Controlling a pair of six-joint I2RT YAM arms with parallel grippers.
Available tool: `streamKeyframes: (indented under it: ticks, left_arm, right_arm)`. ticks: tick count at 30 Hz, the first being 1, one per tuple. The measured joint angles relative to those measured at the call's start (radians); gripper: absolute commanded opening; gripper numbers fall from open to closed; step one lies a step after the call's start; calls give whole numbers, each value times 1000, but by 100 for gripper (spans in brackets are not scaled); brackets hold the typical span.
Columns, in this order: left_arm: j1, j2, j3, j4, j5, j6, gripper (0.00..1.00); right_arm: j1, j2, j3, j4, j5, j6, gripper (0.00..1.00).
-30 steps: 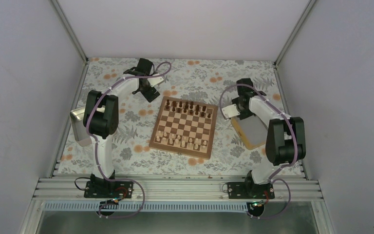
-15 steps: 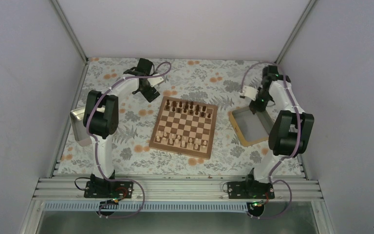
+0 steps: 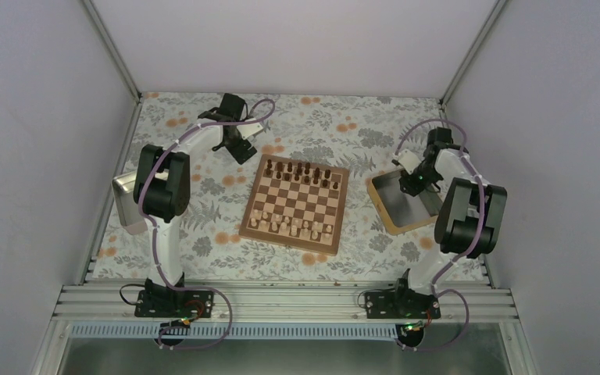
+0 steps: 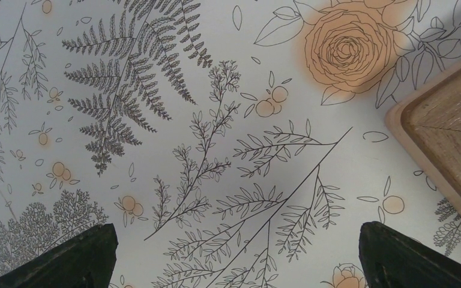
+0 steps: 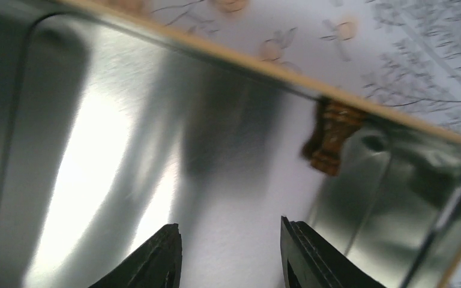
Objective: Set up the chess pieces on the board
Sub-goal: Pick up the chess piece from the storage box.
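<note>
The board [image 3: 297, 205] lies mid-table, with dark brown chess pieces [image 3: 301, 169] along its far rows and pale chessmen [image 3: 293, 226] along its near rows. One dark brown chess piece [image 5: 330, 135] lies against the far wall inside the tan-rimmed metal tray [image 5: 264, 67]. My right gripper [image 5: 231, 252] is open and empty, low over the tray floor, with the piece ahead and slightly right; it also shows in the top view [image 3: 416, 183]. My left gripper [image 4: 234, 258] is wide open and empty over the floral cloth by the board's far left corner [image 4: 450, 144]; it also shows in the top view [image 3: 242, 150].
The tan-rimmed tray [image 3: 398, 215] sits right of the board. A second metal tray [image 3: 127, 203] lies at the left table edge, partly under the left arm. A floral cloth [image 3: 320, 125] covers the table. Walls enclose three sides.
My right arm swung from beside the board out to the far right corner, then came back down over the tan-rimmed tray. The left arm has not moved.
</note>
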Motion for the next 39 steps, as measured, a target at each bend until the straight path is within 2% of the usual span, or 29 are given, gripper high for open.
streamKeyframes:
  ticks: [8,26,39]
  left_arm:
    - [0,0,0,-1,0,0,100]
    - [0,0,0,-8,0,0,100]
    - [0,0,0,-8,0,0,100]
  right_arm:
    - [-2,31,-2,161,71,76,43]
    - [-42,115,-19,290,60,105,35]
    - [-48,116,-74,404,26,115,5]
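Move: The dark chess piece is in the storage box by its far wall, towards the far right corner, about 5 cm ahead of my right hand, 4 cm to its right and 4 cm below. The box's middle is about 3 cm back, 2 cm left and 5 cm below; the chessboard's middle is roughly 34 cm left and 5 cm back. From my left hand the piece is some 51 cm right, 8 cm back and 4 cm below. I carry my right hand about 5 cm forward and 4 cm to the right towards the piece at the box's far wall, level at first, then sinking some 3 cm into the box. My fingertips swing a little forward and the wrist turns some 10 degrees clockwise; the part-open fingers narrow gradually, then quickly pinch the piece. ##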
